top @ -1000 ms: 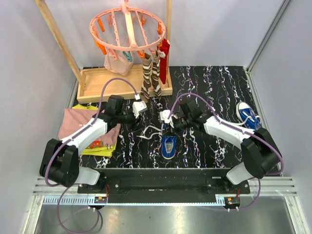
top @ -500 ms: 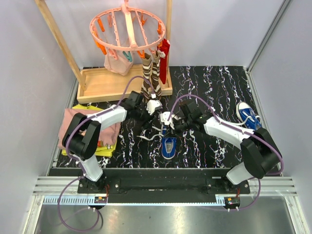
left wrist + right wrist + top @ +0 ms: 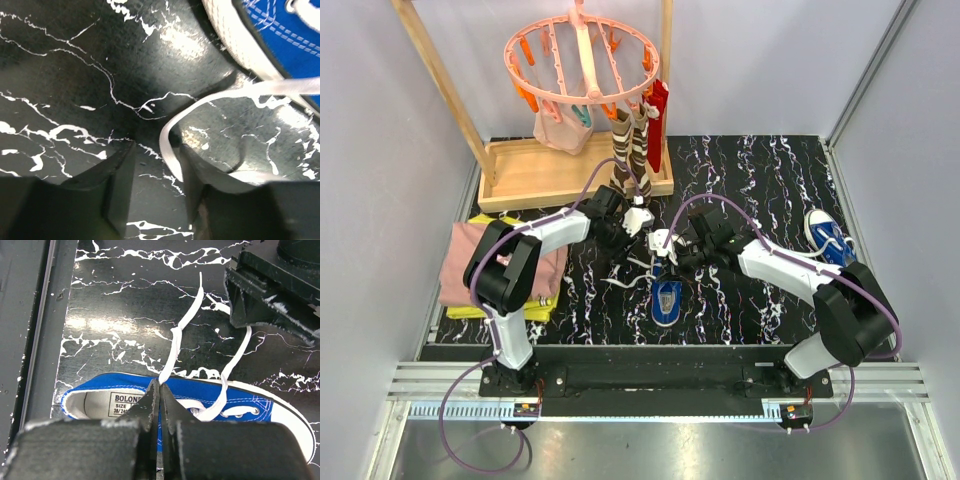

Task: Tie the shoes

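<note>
One blue shoe [image 3: 667,300] with a white toe cap lies in the middle of the black marbled table, and its white laces [image 3: 632,270] trail to the left. My right gripper [image 3: 660,243] hangs just above it, shut on one lace [image 3: 172,350] over the shoe's opening [image 3: 200,395]. My left gripper [image 3: 638,222] sits low beside it, open. The other lace [image 3: 167,145] runs between its fingers, against the right finger [image 3: 200,185]. The shoe's side [image 3: 280,35] shows there at the top right. A second blue shoe [image 3: 830,235] lies at the far right.
A wooden rack with a tray base [image 3: 550,165] stands at the back left. It carries a pink round clip hanger [image 3: 582,55] and striped brown socks [image 3: 630,150]. Pink and yellow cloths [image 3: 480,255] lie at the left edge.
My left arm has come down at the laces beside the right gripper. The right gripper has held still on its lace.
</note>
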### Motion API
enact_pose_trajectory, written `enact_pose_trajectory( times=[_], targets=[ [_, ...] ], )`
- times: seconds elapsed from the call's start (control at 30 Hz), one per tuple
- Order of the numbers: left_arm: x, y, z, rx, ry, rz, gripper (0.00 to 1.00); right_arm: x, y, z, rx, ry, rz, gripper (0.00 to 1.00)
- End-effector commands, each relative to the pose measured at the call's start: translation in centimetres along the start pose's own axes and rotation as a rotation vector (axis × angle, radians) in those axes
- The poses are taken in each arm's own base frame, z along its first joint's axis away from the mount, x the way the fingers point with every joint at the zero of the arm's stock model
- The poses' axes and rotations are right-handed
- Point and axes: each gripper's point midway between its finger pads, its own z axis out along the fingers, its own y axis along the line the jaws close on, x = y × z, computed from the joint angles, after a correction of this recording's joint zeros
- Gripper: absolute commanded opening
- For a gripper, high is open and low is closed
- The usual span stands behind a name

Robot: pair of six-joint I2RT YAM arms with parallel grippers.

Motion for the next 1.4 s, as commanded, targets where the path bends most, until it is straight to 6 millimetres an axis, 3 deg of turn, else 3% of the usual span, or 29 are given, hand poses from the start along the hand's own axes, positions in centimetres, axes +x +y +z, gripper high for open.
enact_pose_trajectory(
  times=[0.0, 0.03, 0.1, 0.17, 0.33, 0.5, 0.8, 0.97, 1.2, 1.37],
  targets=[
    [0.5, 0.3, -0.3, -0.017, 0.036, 0.048, 0.33, -0.7, -0.5, -0.1, 0.019, -0.002, -0.025, 0.0],
    [0.5, 0.3, -0.4, -0.012, 0.03, 0.055, 0.21, -0.7, -0.7, -0.1, 0.025, 0.004, -0.026, 0.0],
    [-0.1, -0.3, -0.9, 0.022, -0.008, 0.061, 0.1, -0.4, -0.7, 0.0, 0.027, 0.013, -0.016, 0.0],
    [-2.2, -1.1, -2.8, 0.066, -0.132, 0.055, 0.0, -0.2, -0.9, 0.1, 0.036, 0.023, -0.007, 0.0],
    [-6.4, -3.2, -8.7, 0.113, -0.369, 0.063, 0.0, 0.0, -1.3, -0.1, 0.056, 0.036, 0.019, 0.0],
    [-6.2, -4.6, -11.5, 0.096, -0.423, 0.079, 0.0, -0.9, -2.3, -0.2, 0.086, 0.028, 0.087, 0.0],
    [-1.7, -7.5, -12.8, 0.104, -0.375, 0.073, 0.0, -1.6, -4.3, -0.6, 0.142, 0.013, 0.287, 0.0],
    [0.0, -11.0, -13.8, 0.134, -0.407, 0.189, 0.0, -1.0, -4.8, -0.8, 0.161, 0.026, 0.341, 0.0],
    [0.9, -14.2, -13.1, 0.175, -0.381, 0.306, 0.0, -0.7, -4.9, -1.0, 0.165, 0.033, 0.37, 0.0],
    [-0.6, -16.5, -11.3, 0.214, -0.351, 0.388, 0.0, -1.3, -5.2, -1.5, 0.172, 0.011, 0.405, 0.0]
  ],
)
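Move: The left hand's parted fingers already straddle the loose lace just above the table, with the lace practically at the pads. From there the shoe's middle is about 12 cm right and 6 cm back; the other lace's free tail lies some 6 cm straight back. The right hand, shut on that other lace above the shoe, has the shoe's lacing about 5 cm ahead and 5 cm below, and the left hand's lace roughly 9 cm ahead, 10 cm left and 7 cm lower. Staying low at first, the left hand closes its fingers on the loose lace, rises steeply by about 13 cm, then sweeps back some 14 cm alongside the shoe towards its heel, turning clockwise and keeping the pinch. Meanwhile the right hand keeps its grip on the other lace, easing forward about 4 cm over the lacing and turning roughly 20 degrees clockwise. ##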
